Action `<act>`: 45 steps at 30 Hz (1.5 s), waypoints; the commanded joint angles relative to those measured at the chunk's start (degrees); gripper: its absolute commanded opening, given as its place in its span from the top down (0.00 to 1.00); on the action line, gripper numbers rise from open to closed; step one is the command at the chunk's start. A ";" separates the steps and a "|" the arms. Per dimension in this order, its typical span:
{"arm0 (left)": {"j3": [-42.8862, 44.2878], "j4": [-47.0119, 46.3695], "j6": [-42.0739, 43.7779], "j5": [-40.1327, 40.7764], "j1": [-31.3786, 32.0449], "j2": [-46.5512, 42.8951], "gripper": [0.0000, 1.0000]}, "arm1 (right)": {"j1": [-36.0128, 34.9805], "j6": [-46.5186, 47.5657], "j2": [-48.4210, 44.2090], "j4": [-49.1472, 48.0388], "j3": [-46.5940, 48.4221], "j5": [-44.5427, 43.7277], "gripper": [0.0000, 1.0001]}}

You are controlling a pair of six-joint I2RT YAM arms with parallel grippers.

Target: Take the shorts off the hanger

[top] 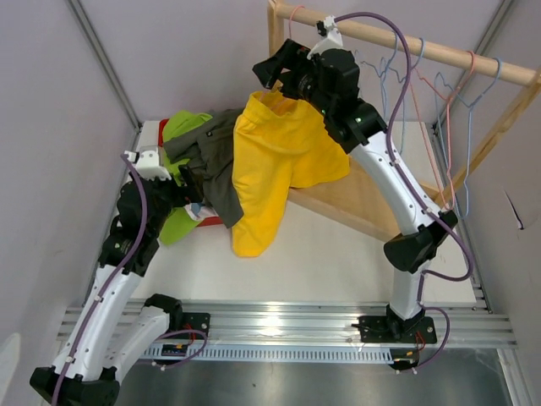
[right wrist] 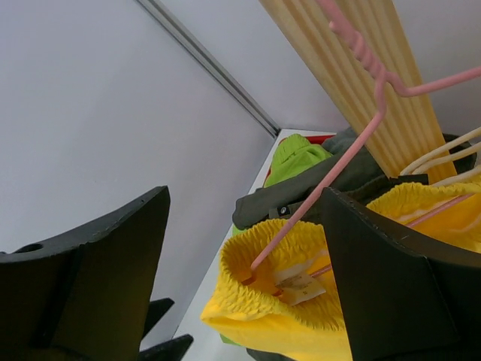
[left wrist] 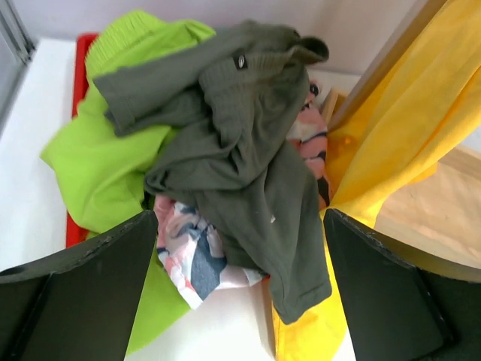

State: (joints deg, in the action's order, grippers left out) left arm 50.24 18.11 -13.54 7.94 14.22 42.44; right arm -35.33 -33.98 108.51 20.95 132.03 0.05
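The yellow shorts [top: 279, 161] hang by their waistband [right wrist: 301, 301] on a pink hanger [right wrist: 353, 150] hooked over the wooden rail [top: 423, 46]. My right gripper [top: 277, 69] is up at that waistband and open [right wrist: 244, 226]. Its fingers stand on either side of the hanger's wire and grip nothing. Dark olive shorts [left wrist: 240, 150] lie on a pile with lime green shorts [left wrist: 113, 165] and floral print shorts [left wrist: 192, 252]. My left gripper [left wrist: 239, 218] hovers open just in front of this pile [top: 182, 194], holding nothing.
Several empty wire hangers [top: 406, 76] hang further right on the rail. A red tray [left wrist: 81, 68] lies under the pile. The rack's wooden base board [top: 363, 203] sits behind the yellow shorts. Grey walls close in on the left and at the back.
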 commanded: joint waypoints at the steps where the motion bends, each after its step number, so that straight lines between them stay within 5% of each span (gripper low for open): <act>1: -1.10 -3.86 -1.75 -3.10 0.20 -2.00 0.01 | -0.88 0.32 1.17 -3.81 3.50 -3.83 0.14; 12: -1.19 -3.78 -2.81 -5.40 0.20 -2.88 0.02 | -1.93 -0.39 3.81 -5.92 2.97 -6.03 0.22; 15: -1.28 -3.78 -2.90 -5.57 0.20 -2.80 0.02 | -2.11 -0.39 4.61 -6.62 2.97 -6.12 0.34; 22: -1.37 -3.69 -2.81 -5.92 0.20 -3.06 0.02 | -2.20 -0.92 5.49 -7.41 3.06 -6.21 0.90; 24: -1.46 -3.87 -2.72 -6.36 0.20 -3.15 0.02 | -2.28 -1.00 5.14 -7.06 2.80 -6.64 0.99; 32: 1.35 -5.01 -1.93 -12.59 1.34 -3.32 0.03 | -2.55 -1.00 -1.36 -6.80 -0.19 -6.21 1.00; 36: 4.60 -8.69 -1.75 -19.19 7.55 -2.45 0.02 | -2.55 -1.97 -7.25 -7.32 -3.61 -6.47 1.00; 45: 2.76 -27.75 -3.68 -24.56 17.86 5.89 0.01 | -4.83 -2.32 -17.19 -7.42 -9.15 -7.88 1.00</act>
State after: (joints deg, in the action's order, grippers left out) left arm 53.54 0.89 -15.55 -13.13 30.52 45.65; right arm -39.31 -37.60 95.90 19.94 122.48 -7.31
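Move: The pink hanger's neck is about 3 cm ahead of the right hand, 2 cm to its left and 4 cm lower, between the open fingers. The yellow shorts hang on it, their middle some 18 cm down, 2 cm back and 2 cm right. The rack post stands about 12 cm ahead and 3 cm left, level; the dark green shorts lie 8 cm ahead, 15 cm left and 35 cm below. From the left hand the yellow shorts are about 21 cm right, 10 cm ahead, about level. The right fingers pinch the pink hanger's wire just under its twisted neck after easing about 5 cm down, forward and a little left, then keep shut and pull it back some 8 cm while rising about as much and drifting right. Late on, the left hand, still wide open, swings about 14 cm right and 8 cm up, slightly back, towards the yellow shorts, turning some 35 degrees clockwise. ##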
